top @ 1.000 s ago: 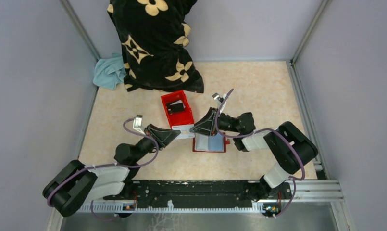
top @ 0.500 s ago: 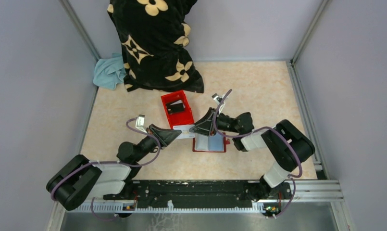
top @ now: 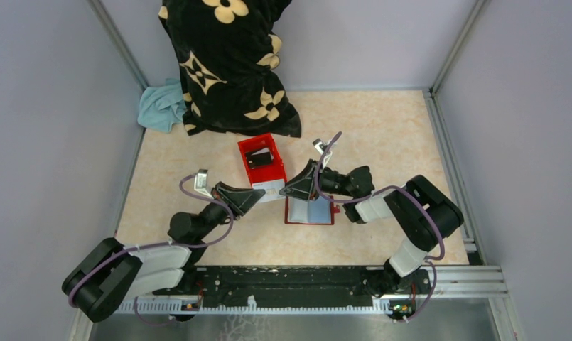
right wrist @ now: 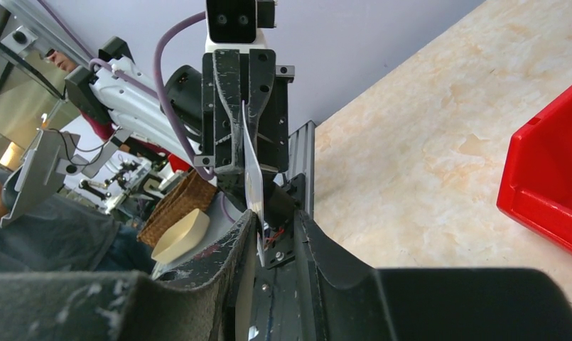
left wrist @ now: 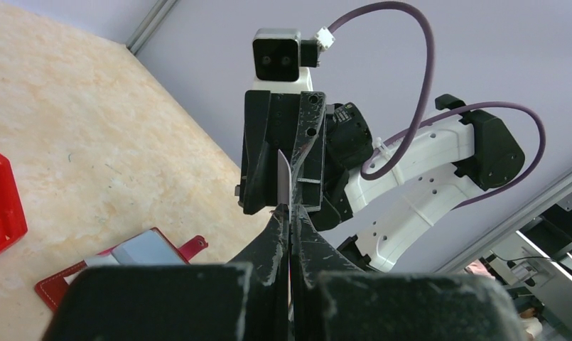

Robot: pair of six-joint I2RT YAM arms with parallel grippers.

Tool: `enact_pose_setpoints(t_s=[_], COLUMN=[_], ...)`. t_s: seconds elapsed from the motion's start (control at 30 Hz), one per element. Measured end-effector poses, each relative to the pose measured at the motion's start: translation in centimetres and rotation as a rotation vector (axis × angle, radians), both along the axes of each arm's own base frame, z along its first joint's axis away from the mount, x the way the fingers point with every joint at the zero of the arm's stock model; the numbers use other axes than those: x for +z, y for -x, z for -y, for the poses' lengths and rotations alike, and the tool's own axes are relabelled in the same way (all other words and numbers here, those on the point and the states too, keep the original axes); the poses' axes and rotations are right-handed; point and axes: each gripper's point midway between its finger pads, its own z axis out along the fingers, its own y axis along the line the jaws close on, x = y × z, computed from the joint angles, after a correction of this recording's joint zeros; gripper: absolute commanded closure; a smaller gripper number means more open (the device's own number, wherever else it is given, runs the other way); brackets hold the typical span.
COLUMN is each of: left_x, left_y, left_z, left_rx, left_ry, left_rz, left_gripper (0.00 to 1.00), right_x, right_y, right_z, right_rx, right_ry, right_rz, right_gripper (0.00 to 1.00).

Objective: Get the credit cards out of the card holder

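The card holder (top: 310, 222) lies open on the table, with pale blue-grey credit cards (top: 317, 211) in its pockets. It also shows low on the left in the left wrist view, as a red card holder (left wrist: 55, 288). My left gripper (top: 263, 193) is shut on one credit card (left wrist: 283, 177), held edge-on above the table just left of the holder. My right gripper (right wrist: 276, 217) faces it from the right. Its jaws stand apart around the card's far end (right wrist: 252, 177), and the card leans on one finger.
A bright red open box (top: 261, 162) with a black item inside stands just behind the two grippers. A black flowered bag (top: 226, 64) and a blue cloth (top: 162, 106) fill the back left corner. Grey walls close in both sides.
The right gripper's jaws have opened a little around the card. The left arm has shifted slightly left and back with the card still in its grip.
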Motion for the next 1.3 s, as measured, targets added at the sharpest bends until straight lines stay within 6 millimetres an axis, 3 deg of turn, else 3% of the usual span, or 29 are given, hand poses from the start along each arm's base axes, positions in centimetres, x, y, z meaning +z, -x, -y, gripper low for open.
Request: enact_pose_setpoints(t_s=[0.07, 0.27, 0.5, 0.6, 0.73, 0.8, 0.9, 1.07, 1.2, 1.3], left_x=[0.2, 0.3, 0.1, -0.1, 0.1, 0.9, 2.4, 2.7, 2.8, 3.2], left_y=[0.1, 0.0, -0.3, -0.5, -0.8, -0.7, -0.4, -0.8, -1.5, -1.8], left_z=[-0.1, -0.1, -0.2, -0.3, -0.6, -1.0, -1.9, -3.6, -5.4, -6.5], left_rx=[0.001, 0.010, 0.026, 0.035, 0.063, 0.081, 0.114, 0.221, 0.337, 0.398], left_ry=[0.004, 0.004, -0.004, -0.009, -0.003, 0.017, 0.041, -0.002, -0.071, -0.125], left_rz=[0.010, 0.013, 0.013, 0.010, 0.019, 0.042, 0.089, 0.082, 0.054, 0.034], left_gripper=[1.00, 1.00, 1.00, 0.80, 0.32, 0.20, 0.14, 0.13, 0.11, 0.10], right_x=[0.0, 0.1, 0.3, 0.3, 0.3, 0.4, 0.9, 0.9, 1.4, 2.7], right_y=[0.0, 0.0, -0.1, -0.1, -0.1, -0.2, -0.6, -4.1, -10.1, -13.6], right_z=[0.0, 0.0, -0.1, -0.1, -0.1, -0.1, -0.2, -1.2, -2.8, -2.9], right_rx=[-0.001, -0.001, 0.000, 0.001, 0.001, 0.002, 0.000, -0.054, -0.201, -0.292], right_ry=[-0.001, -0.002, -0.006, -0.006, -0.005, -0.007, -0.011, 0.073, 0.258, 0.386], right_rz=[-0.001, -0.002, -0.003, -0.004, -0.006, -0.006, 0.002, -0.003, 0.019, 0.052], right_gripper=[0.76, 0.99, 1.00, 1.00, 1.00, 1.00, 1.00, 1.00, 1.00, 1.00])
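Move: The card hangs between my hands: its middle is about 3 cm to the right of my left hand, whose shut fingers still grip its left end, and 3 cm to the left of my right hand, whose parted fingertips straddle its right end. From my right hand the red box is some 19 cm ahead and 7 cm left, the open card holder 5 cm ahead and 7 cm right, both roughly 17 cm below. I shut my right fingers and pinch the card's right end while my left hand holds nearly still. Then my left fingers open wide, let go, and back off about 7 cm left and a little up, turning counter-clockwise. My right hand keeps its pinch and swings the card some 14 cm forward towards the red box, fingertips dipping and turning clockwise about 20 degrees. ##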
